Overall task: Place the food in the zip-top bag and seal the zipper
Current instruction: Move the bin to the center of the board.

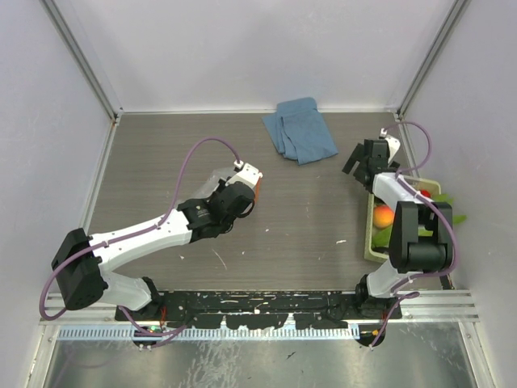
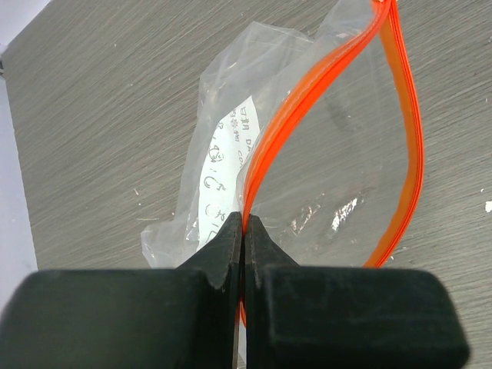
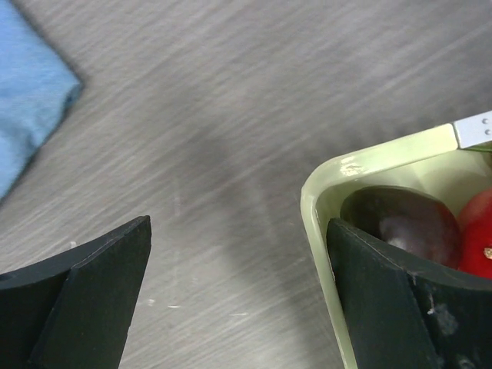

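Observation:
My left gripper (image 2: 244,219) is shut on the orange-red zipper (image 2: 307,84) of the clear zip-top bag (image 2: 330,177), whose mouth gapes open to the right of the fingers. The bag is held up above the table with a white label (image 2: 223,154) inside. In the top view the left gripper (image 1: 246,194) is at mid-table. My right gripper (image 3: 238,223) is open over the table, its right finger (image 3: 384,292) above the basket's corner. The food lies in the basket: a dark purple eggplant (image 3: 407,219), a red fruit (image 3: 478,231), an orange fruit (image 1: 383,216) and green leaves (image 1: 444,198).
A pale yellow-green basket (image 3: 369,157) stands along the table's right edge (image 1: 376,242). A folded blue cloth (image 1: 299,129) lies at the back, left of the right gripper (image 1: 361,166). Walls close the table in on three sides.

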`<action>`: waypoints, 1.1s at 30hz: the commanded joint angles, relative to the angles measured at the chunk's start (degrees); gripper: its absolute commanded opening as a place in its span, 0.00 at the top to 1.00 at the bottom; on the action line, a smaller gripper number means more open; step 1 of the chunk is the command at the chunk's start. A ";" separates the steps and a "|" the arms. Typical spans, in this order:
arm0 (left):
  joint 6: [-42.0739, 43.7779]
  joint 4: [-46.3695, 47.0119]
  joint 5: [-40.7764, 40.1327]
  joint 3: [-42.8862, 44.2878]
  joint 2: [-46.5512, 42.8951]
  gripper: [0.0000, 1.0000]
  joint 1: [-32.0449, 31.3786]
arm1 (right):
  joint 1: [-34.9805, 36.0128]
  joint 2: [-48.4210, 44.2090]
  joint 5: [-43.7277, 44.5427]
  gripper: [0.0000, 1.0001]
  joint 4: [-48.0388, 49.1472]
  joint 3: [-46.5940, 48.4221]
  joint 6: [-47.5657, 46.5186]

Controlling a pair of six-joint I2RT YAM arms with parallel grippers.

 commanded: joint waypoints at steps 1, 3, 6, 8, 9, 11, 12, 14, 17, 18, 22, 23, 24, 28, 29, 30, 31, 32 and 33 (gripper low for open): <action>-0.70 2.73 -0.95 0.28 -1.21 1.00 0.19 | 2.99 2.84 -2.14 0.00 4.27 6.05 0.64; -0.68 2.78 -0.92 0.19 -1.26 1.00 0.18 | 3.86 5.31 -2.08 0.00 4.39 8.27 0.89; -0.66 2.69 -0.97 0.19 -1.26 1.00 0.18 | 5.11 8.82 -2.75 0.00 4.03 11.99 1.39; -0.62 2.69 -0.98 0.19 -1.30 1.00 0.21 | 5.89 10.89 -3.46 0.00 3.87 14.48 1.62; -0.61 2.69 -0.99 0.19 -1.36 1.00 0.18 | 6.26 11.80 -3.55 0.00 3.62 15.71 1.61; -0.64 2.77 -0.93 0.11 -1.49 1.00 0.24 | 6.97 13.38 -3.55 0.00 3.06 18.20 1.52; -0.65 2.84 -0.88 0.04 -1.43 1.00 0.21 | 7.17 14.07 -3.57 0.00 2.81 19.46 1.52; -0.65 2.87 -0.82 0.09 -1.40 1.00 0.19 | 7.37 15.28 -5.23 0.00 1.88 21.79 1.39; -0.62 2.88 -0.83 0.10 -1.45 1.00 0.17 | 7.42 15.86 -5.68 0.00 -0.24 24.40 0.73; -0.59 2.87 -0.71 0.10 -1.45 1.00 0.18 | 7.42 15.66 -5.41 0.00 -0.68 24.47 0.46; -0.65 3.20 -0.59 -0.22 -1.95 1.00 0.17 | 7.42 12.17 -4.62 0.00 -2.72 23.34 -0.86; -0.58 3.29 -0.48 -0.25 -1.97 1.00 0.23 | 7.42 10.76 -4.65 0.00 -3.02 22.48 -1.12; -0.57 3.31 -0.44 -0.25 -1.97 1.00 0.18 | 7.35 9.31 -2.76 0.00 -3.36 21.59 -1.38; -0.57 3.31 -0.48 -0.34 -2.01 1.00 0.22 | 6.50 2.10 -0.06 0.00 -5.48 17.12 -1.53; -0.57 3.38 -0.34 -0.40 -2.13 1.00 0.19 | 6.02 0.15 0.65 0.00 -6.20 15.77 -1.08; -0.52 3.70 -0.25 -0.54 -2.29 1.00 0.19 | 5.51 -1.88 1.26 0.00 -6.83 14.39 -0.54; -0.44 3.93 -0.21 -0.67 -2.32 1.00 0.20 | 4.93 -3.96 1.69 0.00 -7.36 12.66 -0.09; -0.41 3.93 -0.21 -0.64 -2.32 1.00 0.24 | 4.35 -6.07 1.86 0.00 -7.89 11.16 0.26; -0.41 3.74 -0.24 -0.54 -2.32 1.00 0.26 | 3.62 -7.89 2.21 0.00 -8.54 9.62 0.55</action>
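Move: The right hand's right finger is already inside the bin's left wall, with the bin's far-left corner about 2 cm ahead and 5 cm to the right of the hand. The bin's middle lies roughly 16 cm back and 14 cm right, a little lower. The eggplant is some 5 cm back and 8 cm right; the blue cloth's middle is about 12 cm ahead and 21 cm left. From the left hand, the bin is about 51 cm right, 7 cm back and 13 cm below. With the gripper kept wide open and its right finger hooked inside the left wall near the far corner, the right hand drags the bin forward about 10 cm and left some 7 cm, almost level, turning slightly counter-clockwise. It then reverses, lifting some 5 cm as it draws back about 6 cm and a little to the right, so that the finger comes free of the wall and ends above the bin. ##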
